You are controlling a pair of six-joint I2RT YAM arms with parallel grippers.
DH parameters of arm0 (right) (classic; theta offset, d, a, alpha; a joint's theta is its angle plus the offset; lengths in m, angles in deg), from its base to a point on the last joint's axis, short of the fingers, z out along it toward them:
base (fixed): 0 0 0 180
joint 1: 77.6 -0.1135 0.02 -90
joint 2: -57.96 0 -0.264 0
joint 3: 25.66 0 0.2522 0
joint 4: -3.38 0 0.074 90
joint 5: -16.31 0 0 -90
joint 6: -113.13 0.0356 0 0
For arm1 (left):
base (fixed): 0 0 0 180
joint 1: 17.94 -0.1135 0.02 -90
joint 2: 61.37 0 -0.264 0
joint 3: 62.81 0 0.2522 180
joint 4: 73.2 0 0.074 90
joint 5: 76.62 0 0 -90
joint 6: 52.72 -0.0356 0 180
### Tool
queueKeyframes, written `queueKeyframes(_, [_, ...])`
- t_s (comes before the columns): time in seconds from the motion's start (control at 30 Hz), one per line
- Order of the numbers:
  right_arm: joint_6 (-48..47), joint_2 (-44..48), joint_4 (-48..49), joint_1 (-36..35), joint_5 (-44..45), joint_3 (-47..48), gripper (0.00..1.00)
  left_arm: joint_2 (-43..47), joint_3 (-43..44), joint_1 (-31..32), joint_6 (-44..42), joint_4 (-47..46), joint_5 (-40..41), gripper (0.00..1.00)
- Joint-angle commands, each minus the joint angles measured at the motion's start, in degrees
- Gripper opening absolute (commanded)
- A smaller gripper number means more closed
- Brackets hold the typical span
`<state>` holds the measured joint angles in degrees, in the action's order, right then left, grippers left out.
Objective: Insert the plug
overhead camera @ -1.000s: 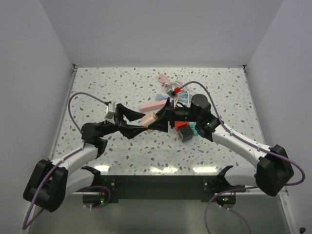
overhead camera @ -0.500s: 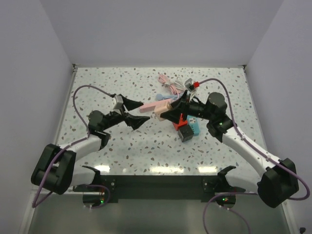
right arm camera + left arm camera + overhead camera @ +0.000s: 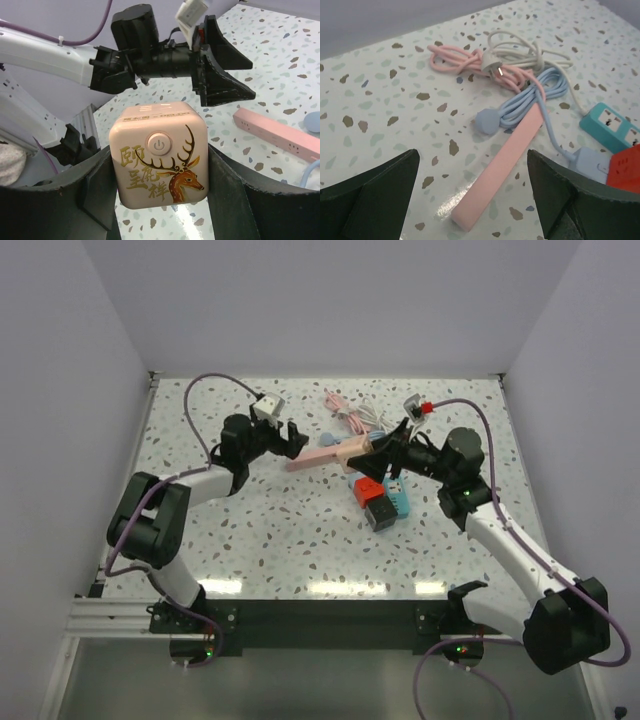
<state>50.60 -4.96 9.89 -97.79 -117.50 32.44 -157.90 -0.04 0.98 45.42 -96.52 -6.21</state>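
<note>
My right gripper [image 3: 159, 167] is shut on a pink cube socket [image 3: 159, 150] with a power button and a gold deer print, held above the table. In the top view the cube [image 3: 354, 447] hangs over a pink power strip [image 3: 312, 459]. My left gripper [image 3: 293, 440] stands open and empty to the cube's left, facing it; the left wrist view shows its fingers [image 3: 375, 195] astride the pink strip [image 3: 505, 165]. A round blue plug [image 3: 486, 121] with its blue cable lies beside the strip. A white plug [image 3: 492, 62] rests on the coiled pink cable [image 3: 452, 60].
A teal power strip [image 3: 615, 125], a red cube [image 3: 626, 170] and a pale blue block [image 3: 587, 157] lie right of the pink strip. In the top view a black cube [image 3: 380, 512] sits nearer the front. White walls enclose the table.
The left gripper has opened, let go of the pink cube and swung to the back. The right gripper has carried the cube toward the back right.
</note>
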Motion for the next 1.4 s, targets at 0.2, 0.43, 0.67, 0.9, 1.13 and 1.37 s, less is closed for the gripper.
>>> queueKeyframes(0.2, [2.0, 0.1, 7.1, 2.0, -4.3, -1.6, 0.0, -8.8, 8.1, 1.5, -7.3, 12.0, 4.5, 0.94])
queueKeyframes(0.43, [2.7, 0.0, 8.4, 2.3, -5.3, -2.5, 0.0, -12.5, 10.2, 1.5, -7.9, 15.6, 1.5, 0.94])
queueKeyframes(0.67, [3.1, -1.6, 9.4, 2.3, -5.9, -2.6, 0.0, -12.3, 8.5, 1.4, -7.6, 14.8, -3.9, 0.94])
queueKeyframes(0.9, [3.4, -2.7, 10.0, 2.3, -6.3, -2.4, 0.0, -14.2, 9.3, 1.5, -7.9, 16.3, -5.4, 0.93])
queueKeyframes(1.13, [3.4, -3.3, 10.2, 2.3, -6.4, -2.2, 0.0, -16.8, 11.5, 1.6, -7.8, 20.5, -0.3, 0.88])
queueKeyframes(1.37, [1.8, -3.4, 6.8, 2.3, -2.9, -1.6, 0.0, -15.6, 10.8, 2.8, -4.3, 21.7, -2.8, 0.42])
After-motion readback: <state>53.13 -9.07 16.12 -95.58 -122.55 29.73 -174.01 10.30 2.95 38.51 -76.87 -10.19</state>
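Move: The pink power strip lies below and to the right of the open left hand, its middle about 7 cm right, 1 cm ahead and 13 cm down, its left end nearly underneath. At table level too, the blue plug is some 5 cm ahead and 8 cm right, the blue cable coil 5 cm ahead and 15 cm right, the red cube 8 cm back and 18 cm right. From the right hand the strip is about 20 cm ahead, 8 cm left and 28 cm down. The left fingers come astride the pink strip near its left end and begin to pinch it, closing from wide open to about half. The hand gets there by sinking about 13 cm, most of it early, tipping its fingers some 20 degrees further down and easing slightly back and right midway. The right hand keeps its pink cube and sinks about 2 cm. ##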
